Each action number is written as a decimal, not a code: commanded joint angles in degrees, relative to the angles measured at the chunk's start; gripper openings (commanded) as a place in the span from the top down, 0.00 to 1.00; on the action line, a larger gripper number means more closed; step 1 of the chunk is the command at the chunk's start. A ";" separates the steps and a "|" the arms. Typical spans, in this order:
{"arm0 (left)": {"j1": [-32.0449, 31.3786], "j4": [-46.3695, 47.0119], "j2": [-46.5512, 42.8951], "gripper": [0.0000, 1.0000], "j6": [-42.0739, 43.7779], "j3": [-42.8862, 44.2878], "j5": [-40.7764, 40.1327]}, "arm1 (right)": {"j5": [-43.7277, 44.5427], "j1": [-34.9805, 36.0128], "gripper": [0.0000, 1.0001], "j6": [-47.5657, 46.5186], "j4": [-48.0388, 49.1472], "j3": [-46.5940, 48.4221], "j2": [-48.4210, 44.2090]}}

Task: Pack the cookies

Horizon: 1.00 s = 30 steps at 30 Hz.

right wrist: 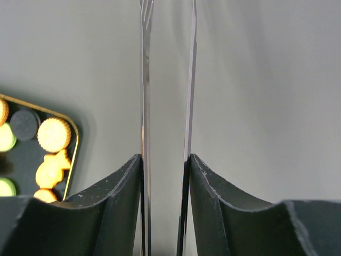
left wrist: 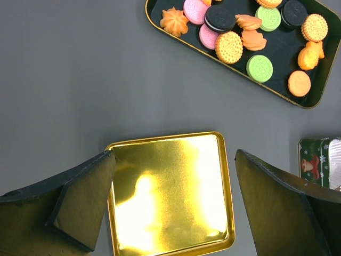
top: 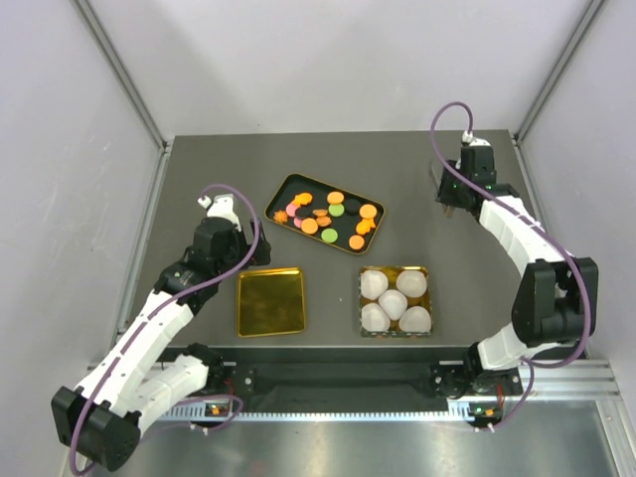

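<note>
The cookies (top: 325, 213), orange, green, pink and black, lie in a black gold-rimmed tray (top: 373, 241) at mid table; they also show in the left wrist view as cookies (left wrist: 229, 47) and at the left of the right wrist view as cookies (right wrist: 53, 134). My right gripper (top: 452, 199) hangs to the tray's right. Its fingers press on the two thin blades of metal tongs (right wrist: 145, 106), which reach forward from the right gripper (right wrist: 165, 160). My left gripper (top: 221, 224) is wide open and holds nothing. In the left wrist view the left gripper (left wrist: 175, 154) hovers above a shiny gold lid (left wrist: 170, 192).
The gold lid (top: 270, 301) lies near the front, left of a gold tin (top: 425, 270) with several white paper cups (top: 395, 300). That tin's patterned edge (left wrist: 314, 165) shows at the right of the left wrist view. Grey walls enclose the dark table (top: 199, 169).
</note>
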 commanded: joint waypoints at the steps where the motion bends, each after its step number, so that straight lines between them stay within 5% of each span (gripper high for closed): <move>1: 0.22 1.11 0.08 0.01 0.48 2.00 0.35 | -1.00 1.64 0.61 -0.58 0.70 -0.38 -3.81; 8: 0.22 1.11 -0.45 0.01 0.57 1.83 0.44 | -0.82 6.03 0.60 -0.49 -0.80 0.41 -6.18; 14: 0.22 1.11 -0.54 0.01 0.57 2.00 0.44 | 0.50 17.89 0.59 -1.55 -3.34 3.66 -5.83; 30: 0.22 1.02 -0.54 0.01 0.57 1.83 0.27 | -0.21 35.66 0.58 -1.99 -5.54 12.89 4.89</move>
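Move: The right hand already holds the tongs, tips pointing ahead. From it, the middle of the cookie tray lies about 29 cm to the left, 2 cm farther out and 12 cm lower. The peach cookie at the tray's near right corner is some 20 cm left and 6 cm back; the box with white cups is roughly 11 cm left and 22 cm back. From the left hand, the cookie tray is about 17 cm ahead, 12 cm right and 15 cm below. Swing the right gripper about 24 cm left and some 8 cm back, from the clear table towards the cookie tray, starting gently and then quickly. Lift it slightly on the way and begin to sink near the tray, turning the wrist about 35 degrees counter-clockwise so the tongs reach over the cookies; keep the same hold on them. ##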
